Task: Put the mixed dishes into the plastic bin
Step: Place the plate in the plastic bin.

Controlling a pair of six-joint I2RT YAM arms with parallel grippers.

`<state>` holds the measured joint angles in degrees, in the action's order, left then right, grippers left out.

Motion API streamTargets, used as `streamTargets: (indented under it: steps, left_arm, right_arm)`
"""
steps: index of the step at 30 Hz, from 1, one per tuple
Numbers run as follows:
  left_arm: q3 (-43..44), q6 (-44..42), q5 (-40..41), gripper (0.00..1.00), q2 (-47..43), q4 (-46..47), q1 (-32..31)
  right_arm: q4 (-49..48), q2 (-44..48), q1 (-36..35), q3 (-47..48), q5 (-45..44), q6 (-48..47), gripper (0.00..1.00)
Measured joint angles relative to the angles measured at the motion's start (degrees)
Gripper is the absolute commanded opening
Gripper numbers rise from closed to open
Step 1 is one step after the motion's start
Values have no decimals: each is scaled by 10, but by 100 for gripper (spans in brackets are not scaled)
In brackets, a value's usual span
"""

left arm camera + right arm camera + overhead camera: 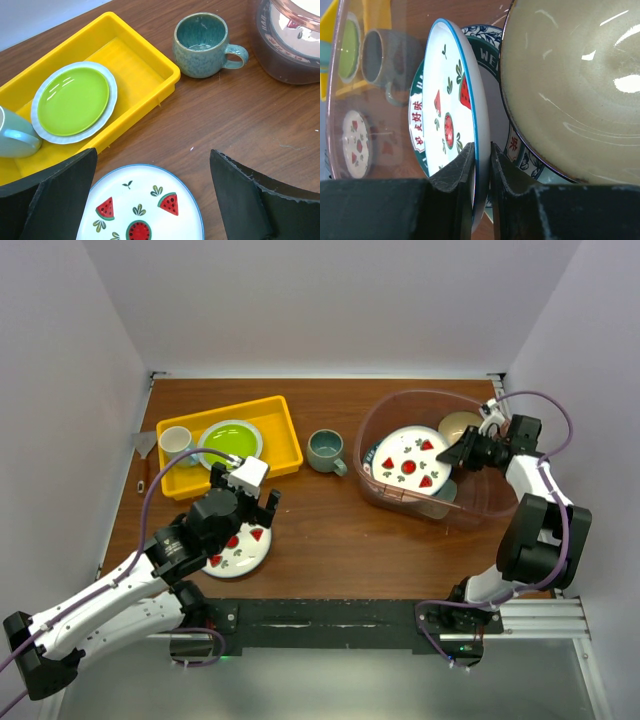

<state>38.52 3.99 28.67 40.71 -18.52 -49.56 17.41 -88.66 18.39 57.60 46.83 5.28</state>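
The plastic bin [385, 495] stands on the right of the table. Inside it a white plate [412, 465] with red watermelon marks is held tilted beside a tan bowl [458, 425]. My right gripper [458, 453] reaches into the bin. In the right wrist view its jaws [482, 150] are shut on the rim of that white plate [445, 100], with the tan bowl [570, 85] and a blue-patterned plate [486, 34] behind. My left gripper [246, 502] hangs open over a second watermelon plate [145, 210] on the table. The grey-green mug [326, 450] stands mid-table.
A yellow tray [285, 435] at the back left holds a green plate [230, 440] and a pale cup [176, 439]. A small spatula-like tool [146, 448] lies left of the tray. White walls close in the table on three sides.
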Motion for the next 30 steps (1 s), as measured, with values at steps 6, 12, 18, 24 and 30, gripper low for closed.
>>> streamTargets:
  steps: [6, 12, 18, 24, 30]
  left_arm:
    - [0, 0, 0, 100, 0, 0, 0]
    - [0, 0, -1, 100, 0, 0, 0]
    - [0, 0, -2, 100, 0, 0, 0]
    - [0, 0, -2, 100, 0, 0, 0]
    - [0, 0, -2, 100, 0, 0, 0]
  right_arm:
    - [16, -1, -1, 0, -16, -17, 24]
    - [29, -1, -11, 0, -38, -40, 30]
    - [45, -2, -29, 5, -68, -70, 34]
    - [59, -2, -42, 7, -100, -93, 41]
    - [72, -5, -52, 10, -121, -113, 46]
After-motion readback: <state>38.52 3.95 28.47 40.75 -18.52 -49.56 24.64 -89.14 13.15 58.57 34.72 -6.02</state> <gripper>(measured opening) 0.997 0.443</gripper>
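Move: The watermelon plate's rim is between the right gripper's fingertips, its middle about 7 cm to their left, 1 cm back and 2 cm below. The lettered plate it goes onto in the bin has its middle some 10 cm left, 1 cm back and 6 cm below. The beige bowl is roughly 7 cm ahead, 4 cm right and 3 cm below; the green tray is 10 cm back, 1 cm left and 8 cm below. From the left gripper, the watermelon plate lies about 37 cm right, 4 cm ahead and 12 cm below. Ease the right gripper about 3 cm down into the bin beside the beige bowl, drawing back roughly 1 cm, and roll the wrist some 15 degrees so its left side dips. Keep spreading the already loosening fingers to nearly half open, releasing the pinch on the watermelon plate with one finger over its face and the other outside its rim. ##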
